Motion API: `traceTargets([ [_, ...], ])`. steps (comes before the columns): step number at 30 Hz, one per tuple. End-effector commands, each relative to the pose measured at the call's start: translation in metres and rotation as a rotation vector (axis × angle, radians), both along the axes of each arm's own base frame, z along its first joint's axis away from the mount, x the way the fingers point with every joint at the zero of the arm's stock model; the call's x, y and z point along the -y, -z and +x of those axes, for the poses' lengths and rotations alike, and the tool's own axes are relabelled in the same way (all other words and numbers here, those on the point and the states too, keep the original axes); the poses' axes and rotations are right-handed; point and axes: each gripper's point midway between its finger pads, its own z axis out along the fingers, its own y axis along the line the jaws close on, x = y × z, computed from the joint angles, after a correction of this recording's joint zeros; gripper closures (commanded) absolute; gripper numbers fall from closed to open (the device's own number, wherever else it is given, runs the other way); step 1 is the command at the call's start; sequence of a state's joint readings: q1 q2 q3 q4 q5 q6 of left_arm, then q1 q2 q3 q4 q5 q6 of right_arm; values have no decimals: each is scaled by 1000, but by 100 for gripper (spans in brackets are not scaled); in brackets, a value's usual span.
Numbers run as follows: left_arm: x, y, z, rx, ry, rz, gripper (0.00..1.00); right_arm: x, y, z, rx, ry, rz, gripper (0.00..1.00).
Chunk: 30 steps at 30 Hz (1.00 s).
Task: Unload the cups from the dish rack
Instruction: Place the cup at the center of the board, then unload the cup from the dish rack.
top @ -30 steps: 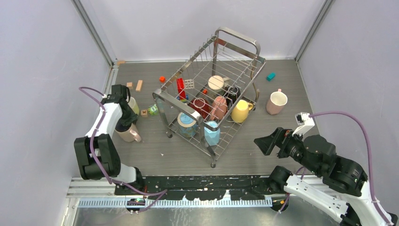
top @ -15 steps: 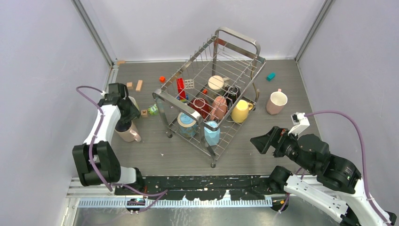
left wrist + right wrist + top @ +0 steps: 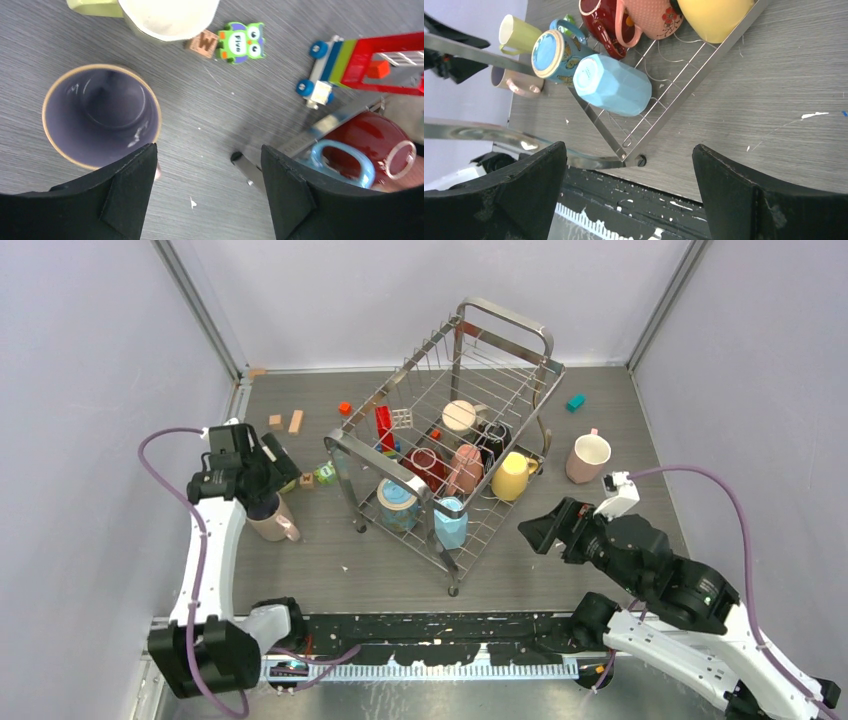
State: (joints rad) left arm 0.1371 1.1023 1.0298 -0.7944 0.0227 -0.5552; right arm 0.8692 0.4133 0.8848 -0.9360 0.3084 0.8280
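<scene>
The steel-wire dish rack point(image 3: 505, 316) stands mid-table holding several cups: cream point(image 3: 459, 416), dark red point(image 3: 424, 465), pink dotted point(image 3: 465, 468), yellow point(image 3: 512, 477), banded blue point(image 3: 398, 502) and light blue point(image 3: 451, 523). On the table to the left stand a pink cup point(image 3: 272, 522) and a pale green cup point(image 3: 165, 15). Another pink cup point(image 3: 588, 457) stands to the right. My left gripper point(image 3: 268, 466) hangs open and empty above the left pink cup point(image 3: 100, 115). My right gripper point(image 3: 535, 530) is open and empty near the rack's front corner point(image 3: 639, 161), to the right of the light blue cup point(image 3: 614, 85).
Toy blocks lie left of the rack: an owl piece point(image 3: 241, 41), a lettered cube point(image 3: 202, 44), wooden blocks point(image 3: 295, 421) and an orange one point(image 3: 344, 408). A toy truck point(image 3: 350, 65) sits beside the rack. A teal block point(image 3: 575, 402) lies at the back right. Walls enclose three sides.
My left gripper opened, let go of the pink cup on the table and lifted above it. My right gripper moved left toward the rack.
</scene>
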Motion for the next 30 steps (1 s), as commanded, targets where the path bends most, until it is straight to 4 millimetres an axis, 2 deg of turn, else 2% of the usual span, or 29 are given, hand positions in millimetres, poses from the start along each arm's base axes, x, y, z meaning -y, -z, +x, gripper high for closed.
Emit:
traceTargets([
  [1, 22, -30, -13, 103, 112, -35, 22, -9, -8, 25, 47, 74, 23, 0],
  [3, 30, -40, -20, 135, 143, -51, 18, -16, -5, 31, 49, 75, 20, 0],
  [10, 67, -64, -47, 230, 272, -99, 0, -65, 1, 56, 137, -41, 48, 0],
  [15, 75, -75, -68, 262, 312, -116, 0, -83, 17, 75, 174, -46, 19, 0],
  [20, 90, -83, -84, 280, 380, -139, 0, -102, 28, 83, 186, -93, 10, 0],
  [30, 103, -97, -89, 313, 439, -178, 0, -126, 49, 92, 201, -181, -42, 0],
])
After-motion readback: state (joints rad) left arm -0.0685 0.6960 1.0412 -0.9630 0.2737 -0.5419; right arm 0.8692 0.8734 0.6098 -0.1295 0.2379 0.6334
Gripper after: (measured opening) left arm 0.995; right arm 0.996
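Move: From the right hand the light blue cup, upside down on the rack's lower shelf, lies about 16 cm to the left, 11 cm ahead and 14 cm below. The yellow cup stands roughly 15 cm right of that cup and 10 cm farther out; the butterfly cup some 11 cm left of it and 5 cm farther. From the left hand the light blue cup is about 32 cm right, 8 cm back and 9 cm lower, the beige cup about 5 cm left, 3 cm back and 13 cm below. Towards the light blue cup the right hand sweeps left and forward while sinking, some 15 cm in all, fingers kept wide open and turning slightly counter-clockwise, with no touch to be seen. Meanwhile the empty left hand backs off from the beige cup, going right, back and up about 15 cm, opening fully, tipping up and turning some 20 degrees clockwise. ##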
